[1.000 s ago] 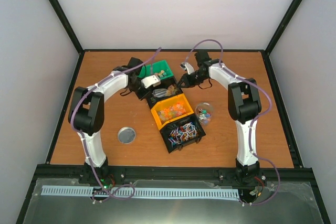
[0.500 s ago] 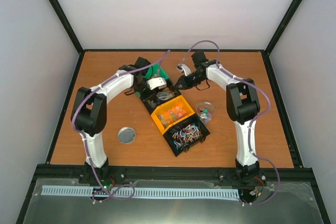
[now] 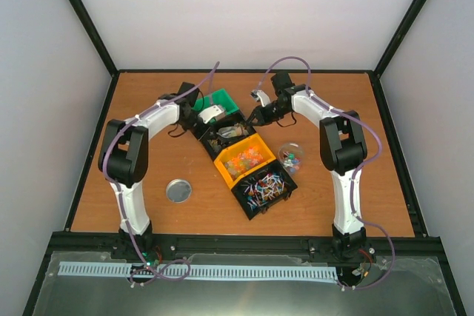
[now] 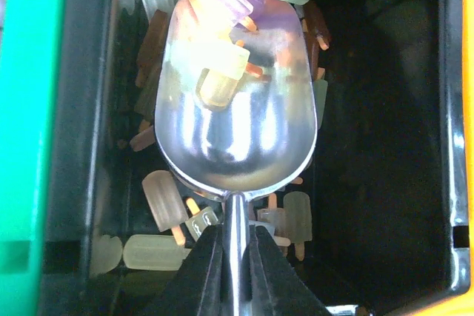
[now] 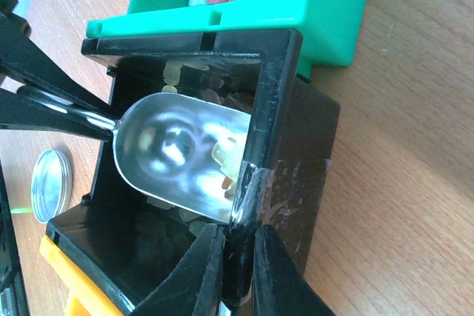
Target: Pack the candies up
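My left gripper (image 4: 237, 231) is shut on the handle of a small silver scoop (image 4: 237, 109). The scoop's bowl lies inside a black bin (image 4: 81, 109) and holds a few pale yellow, green and purple candies (image 4: 218, 72). More popsicle-shaped candies lie on the bin floor under it. My right gripper (image 5: 238, 231) is shut on that black bin's right wall, beside the scoop (image 5: 178, 153). From above, both grippers meet at this bin (image 3: 222, 135), the left gripper (image 3: 220, 125) from the left and the right gripper (image 3: 255, 118) from the right.
A green bin (image 3: 222, 99) of candies adjoins the black one at the far end. An orange bin (image 3: 244, 157) and a black bin of red-blue-white candies (image 3: 265, 186) continue the row. A clear jar (image 3: 290, 157) stands right of them. A round silver lid (image 3: 178, 190) lies at the left.
The row of bins has swung a little, its near end shifting right. My left gripper pushed the scoop rightward into the bin, then drew back left. Both grips stayed shut.
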You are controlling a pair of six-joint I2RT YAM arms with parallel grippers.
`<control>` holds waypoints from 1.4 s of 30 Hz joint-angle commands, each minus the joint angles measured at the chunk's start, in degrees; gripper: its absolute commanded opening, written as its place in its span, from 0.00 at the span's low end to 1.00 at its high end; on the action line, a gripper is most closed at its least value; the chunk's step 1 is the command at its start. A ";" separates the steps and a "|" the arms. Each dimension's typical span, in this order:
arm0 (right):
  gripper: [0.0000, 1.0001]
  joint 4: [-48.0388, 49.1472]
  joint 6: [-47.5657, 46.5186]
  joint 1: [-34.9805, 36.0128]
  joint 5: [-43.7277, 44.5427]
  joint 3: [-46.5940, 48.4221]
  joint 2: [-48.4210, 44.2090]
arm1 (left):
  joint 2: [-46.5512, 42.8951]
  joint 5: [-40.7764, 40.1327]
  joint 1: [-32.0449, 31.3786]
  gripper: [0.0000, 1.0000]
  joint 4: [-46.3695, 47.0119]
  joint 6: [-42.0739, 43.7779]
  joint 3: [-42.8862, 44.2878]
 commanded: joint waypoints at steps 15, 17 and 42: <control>0.04 -0.89 -2.59 1.90 2.47 -2.76 2.86 | -13.70 6.59 1.65 0.01 28.12 -2.54 -18.83; 0.06 -0.89 -2.59 1.80 2.57 -2.69 2.83 | -14.39 6.51 1.76 0.01 28.25 -2.54 -19.62; 0.51 -2.92 -7.01 0.79 0.80 -2.16 0.97 | -23.71 9.05 7.25 0.01 24.46 2.12 -27.62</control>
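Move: The left gripper holds the scoop by its handle at the near-left end of the popsicle bin. That bin's middle lies some 6 cm to its right, 2 cm ahead and 3 cm below; the green bin is about 10 cm ahead and 2 cm right, the orange bin 6 cm back and 10 cm right. The right gripper pinches the popsicle bin's rim, the bin's middle about 7 cm to its left, 4 cm back and 4 cm lower. Dip the left gripper slightly, then raise the loaded scoop out of the popsicle candies, drawing it about 4 cm left and 3 cm back and tilting the wrist nearly 20 degrees so the fingers swing out rightward and forward. Hold the rim still with the right gripper until the scoop is up, then open those fingers to free the rim while they sink about 1.5 cm. ##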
